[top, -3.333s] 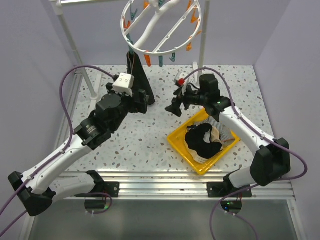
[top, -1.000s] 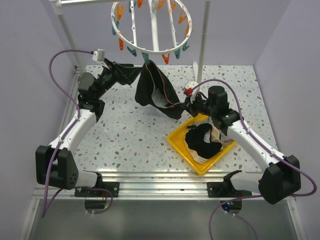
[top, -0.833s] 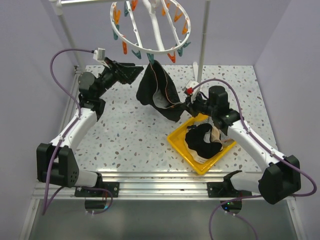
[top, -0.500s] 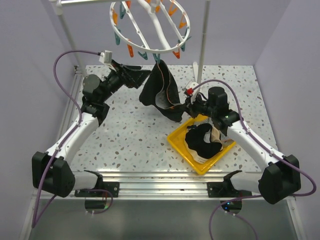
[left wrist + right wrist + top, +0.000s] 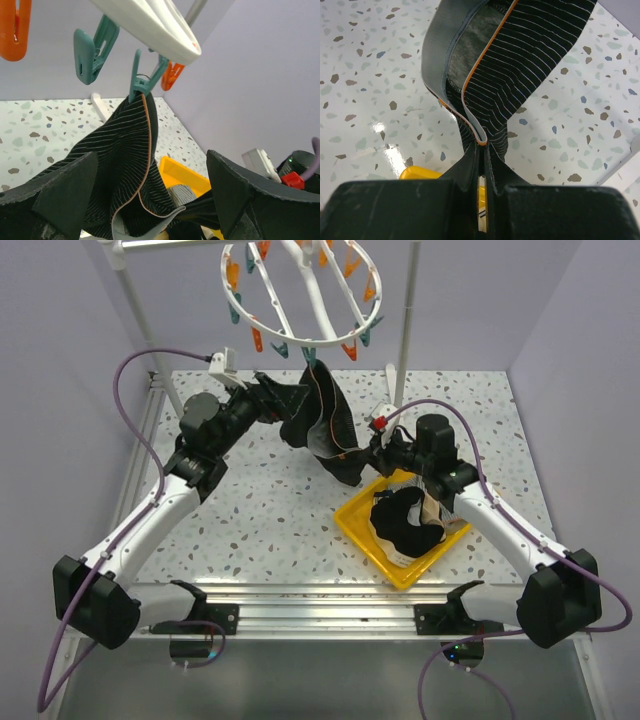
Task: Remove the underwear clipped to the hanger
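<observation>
The white hanger ring (image 5: 300,285) hangs at the top, with orange and teal pegs. One black underwear with thin stripes and orange trim (image 5: 320,420) hangs from a teal peg (image 5: 142,82) under the ring (image 5: 150,22). My right gripper (image 5: 365,460) is shut on its lower edge (image 5: 520,55), pinched at my right gripper's tips (image 5: 482,145), and holds it stretched toward the tray. My left gripper (image 5: 282,400) is open, with the upper part of the garment (image 5: 117,160) between the spread fingers of my left gripper (image 5: 150,155), just below the peg.
A yellow tray (image 5: 362,532) at the front right holds black, beige and striped garments (image 5: 408,520). White upright poles (image 5: 405,330) stand at the back left and back right. The tray's rim (image 5: 182,172) also shows in the left wrist view.
My left gripper has swung from the far left to the right, up to the hanging underwear. The hanger ring has rocked. My right gripper has kept its hold and place.
</observation>
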Motion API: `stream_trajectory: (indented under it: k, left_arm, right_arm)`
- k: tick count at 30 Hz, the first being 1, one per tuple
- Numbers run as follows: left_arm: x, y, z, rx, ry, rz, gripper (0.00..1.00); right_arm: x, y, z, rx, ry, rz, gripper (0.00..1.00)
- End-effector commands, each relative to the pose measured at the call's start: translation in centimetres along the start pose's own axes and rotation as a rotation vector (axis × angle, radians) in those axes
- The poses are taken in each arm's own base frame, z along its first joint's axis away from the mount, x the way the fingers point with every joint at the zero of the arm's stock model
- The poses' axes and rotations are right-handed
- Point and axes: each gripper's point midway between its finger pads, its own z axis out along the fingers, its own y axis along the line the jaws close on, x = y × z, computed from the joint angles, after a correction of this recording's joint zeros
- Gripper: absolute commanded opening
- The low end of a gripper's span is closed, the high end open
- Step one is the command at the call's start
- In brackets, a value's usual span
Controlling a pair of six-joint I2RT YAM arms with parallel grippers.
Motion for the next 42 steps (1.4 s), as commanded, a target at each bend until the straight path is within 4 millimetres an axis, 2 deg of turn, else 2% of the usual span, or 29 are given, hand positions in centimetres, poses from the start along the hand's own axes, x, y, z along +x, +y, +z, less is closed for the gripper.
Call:
stream_trajectory:
  k: [1,2,8,15,19,25,33,39,42]
  left_arm:
    - [-1.3,0.2,1.4,-0.042,-0.034,0.036,0.92]
    - [-1.9,-0.2,1.7,-0.024,-0.049,0.051,0.93]
    - [-2.3,-0.6,3.4,-0.001,-0.060,0.124,0.92]
    - [-4.3,0.1,4.7,-0.052,-0.139,0.263,0.89]
    - [-4.2,0.7,5.5,-0.065,-0.145,0.304,0.85]
    - [-5.0,0.9,6.2,-0.061,-0.194,0.348,0.75]
    - [-6.2,0.3,7.4,-0.031,-0.239,0.400,0.73]
    - [-6.9,0.3,7.9,-0.001,-0.249,0.388,0.64]
    - [-6.9,0.5,8.0,0.016,-0.240,0.376,0.56]
  right_arm:
    - [-1.0,0.2,0.1,-0.015,-0.048,-0.003,0.00]
    - [-1.0,0.2,0.1,-0.016,-0.049,-0.002,0.00]
    - [-1.0,0.3,0.2,-0.023,-0.052,0.000,0.00]
    - [-0.9,0.4,0.5,-0.035,-0.047,0.010,0.00]
    - [-1.1,0.4,0.5,-0.038,-0.051,0.013,0.00]
    - [-1.1,0.6,0.5,-0.043,-0.050,0.016,0.00]
    - [-1.0,0.7,0.6,-0.048,-0.048,0.015,0.00]
    - [-0.9,0.5,0.6,-0.042,-0.046,0.014,0.00]
    - [-1.0,0.5,0.5,-0.040,-0.048,0.011,0.00]
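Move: Ahead of the left hand by about 9 cm, 5 cm to its right and 4 cm above is the teal clip holding the black striped underwear. A second teal clip is some 6 cm to the left of that one and an orange clip 9 cm to its right, both nearly level with it. The underwear's middle is 3 cm ahead, 12 cm right and 6 cm below. From the right hand, the holding clip is roughly 12 cm ahead, 15 cm left and 20 cm above. Reaching forward some 8 cm towards the holding teal clip, the left hand first dips slightly, then rises to about 3 cm above its start, bringing its fingers up on either side of the clip, just under the rim. Its fingertips tilt up about 15 degrees, its left side rolls up, and the gap narrows by about a third without shutting. The right hand stays put, still pinching the underwear's lower edge. ##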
